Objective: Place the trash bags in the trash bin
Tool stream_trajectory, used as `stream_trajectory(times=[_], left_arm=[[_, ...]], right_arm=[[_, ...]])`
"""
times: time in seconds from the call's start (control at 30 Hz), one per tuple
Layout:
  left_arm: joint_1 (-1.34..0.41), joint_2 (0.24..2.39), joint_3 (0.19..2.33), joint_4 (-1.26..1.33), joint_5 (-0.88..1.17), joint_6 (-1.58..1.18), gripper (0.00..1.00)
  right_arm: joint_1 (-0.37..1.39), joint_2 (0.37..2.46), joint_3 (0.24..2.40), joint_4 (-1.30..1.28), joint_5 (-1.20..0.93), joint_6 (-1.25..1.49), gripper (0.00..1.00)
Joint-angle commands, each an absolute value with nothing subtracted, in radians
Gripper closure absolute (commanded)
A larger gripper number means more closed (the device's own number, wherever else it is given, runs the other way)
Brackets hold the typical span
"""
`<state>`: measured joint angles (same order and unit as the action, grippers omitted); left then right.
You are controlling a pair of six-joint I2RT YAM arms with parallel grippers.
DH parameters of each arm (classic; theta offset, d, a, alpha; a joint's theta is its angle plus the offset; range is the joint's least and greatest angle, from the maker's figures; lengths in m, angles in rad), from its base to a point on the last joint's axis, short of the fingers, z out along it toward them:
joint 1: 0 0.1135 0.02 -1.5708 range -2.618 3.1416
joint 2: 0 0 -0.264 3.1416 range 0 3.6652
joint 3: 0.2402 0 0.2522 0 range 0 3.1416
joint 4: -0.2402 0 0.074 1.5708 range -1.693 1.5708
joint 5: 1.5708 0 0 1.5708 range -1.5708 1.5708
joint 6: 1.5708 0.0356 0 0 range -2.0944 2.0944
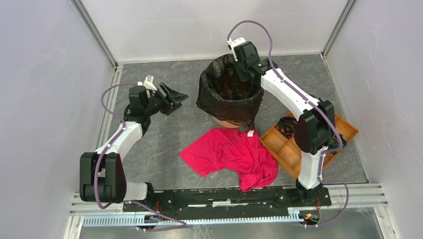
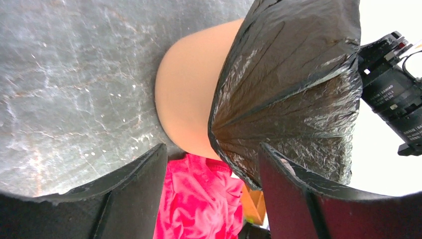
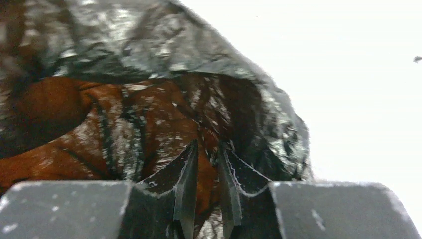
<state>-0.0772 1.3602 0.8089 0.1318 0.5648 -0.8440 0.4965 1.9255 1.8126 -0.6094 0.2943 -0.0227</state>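
The trash bag point(image 1: 224, 95) is a glossy black film lining the trash bin point(image 1: 226, 121) and draping over its rim, so only the pale-orange base shows. My right gripper point(image 1: 244, 75) reaches down at the bin's far right rim. In the right wrist view its jaws point(image 3: 208, 149) stand close together with bag film point(image 3: 149, 45) between them. My left gripper point(image 1: 181, 97) hovers open to the left of the bin, pointing at it and apart from it. In the left wrist view the bin's side point(image 2: 189, 99) and the hanging bag point(image 2: 293, 89) lie beyond my open left gripper point(image 2: 213, 149).
A red cloth garment point(image 1: 231, 150) lies on the table in front of the bin, also visible between the left fingers point(image 2: 199, 199). A brown compartment tray point(image 1: 290, 148) sits at the right by the right arm. White walls enclose the table.
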Motion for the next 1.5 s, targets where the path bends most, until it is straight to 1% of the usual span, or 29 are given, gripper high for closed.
stream_trajectory(times=[0.0,0.1,0.17,0.23,0.33,0.43,0.5,0.6,0.7,0.77,0.83,0.9,0.97,1.07,1.23,1.33,1.47], left_arm=[[-0.076,1.367,0.748,0.328,0.657,-1.004,0.27],[-0.077,1.368,0.745,0.336,0.665,-1.015,0.26],[-0.077,1.370,0.744,0.337,0.670,-1.018,0.26],[-0.077,1.370,0.744,0.339,0.669,-1.020,0.25],[-0.077,1.369,0.741,0.340,0.669,-1.020,0.25],[-0.076,1.376,0.733,0.355,0.669,-1.033,0.25],[-0.076,1.377,0.719,0.384,0.671,-1.052,0.25],[-0.075,1.368,0.722,0.386,0.669,-1.042,0.25],[-0.075,1.364,0.741,0.349,0.668,-1.014,0.24],[-0.075,1.363,0.754,0.328,0.668,-0.995,0.24],[-0.074,1.364,0.755,0.328,0.668,-0.994,0.24],[-0.075,1.365,0.752,0.331,0.669,-0.996,0.23],[-0.074,1.367,0.749,0.336,0.668,-1.001,0.23],[-0.074,1.368,0.744,0.349,0.669,-1.008,0.23],[-0.074,1.372,0.742,0.353,0.670,-1.008,0.23],[-0.075,1.370,0.745,0.352,0.669,-0.999,0.22],[-0.074,1.360,0.755,0.334,0.663,-0.977,0.21]], right_arm=[[0.524,1.917,1.794,-0.530,0.554,-0.025,0.71],[0.538,1.918,1.778,-0.489,0.603,-0.037,0.69],[0.553,1.919,1.770,-0.463,0.615,-0.044,0.63],[0.564,1.923,1.779,-0.464,0.594,-0.046,0.59],[0.580,1.918,1.819,-0.499,0.397,-0.003,0.60],[0.598,1.867,1.698,-0.332,0.136,0.065,0.57],[0.597,1.856,1.626,-0.201,0.019,0.132,0.55],[0.598,1.903,1.642,-0.086,-0.079,0.222,0.55],[0.598,1.954,1.709,-0.042,-0.210,0.288,0.54],[0.597,1.957,1.707,-0.021,-0.255,0.309,0.53],[0.597,1.930,1.684,-0.062,-0.214,0.284,0.52],[0.597,1.889,1.652,-0.144,-0.102,0.230,0.50],[0.597,1.846,1.601,-0.217,0.028,0.171,0.45],[0.596,1.809,1.562,-0.292,0.137,0.103,0.39],[0.598,1.839,1.589,-0.383,0.205,0.032,0.26],[0.596,1.893,1.654,-0.430,0.232,0.010,0.19],[0.597,1.965,1.732,-0.480,0.275,0.008,0.13]])
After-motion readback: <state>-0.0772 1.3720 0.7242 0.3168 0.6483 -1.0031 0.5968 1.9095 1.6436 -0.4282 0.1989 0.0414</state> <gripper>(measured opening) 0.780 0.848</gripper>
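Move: The lined trash bin, with the right fingers already inside its mouth, has its middle about 5 cm to the right hand's left, 4 cm back and 7 cm below. The red shirt lies some 29 cm back, 7 cm left and 19 cm below that hand; the wooden tray is about 24 cm back, 20 cm right and 18 cm down. From the left hand, the bin's middle is about 18 cm right, 5 cm ahead and 6 cm below. Inside the black liner's mouth the right hand dips slightly right, then sweeps some 15 cm left across the bin, its left side rolling up about 30 degrees. It then swings roughly 9 cm back right, rolling level again while edging back and sinking a few centimetres; the fingers spread from mostly shut to nearly wide open. ##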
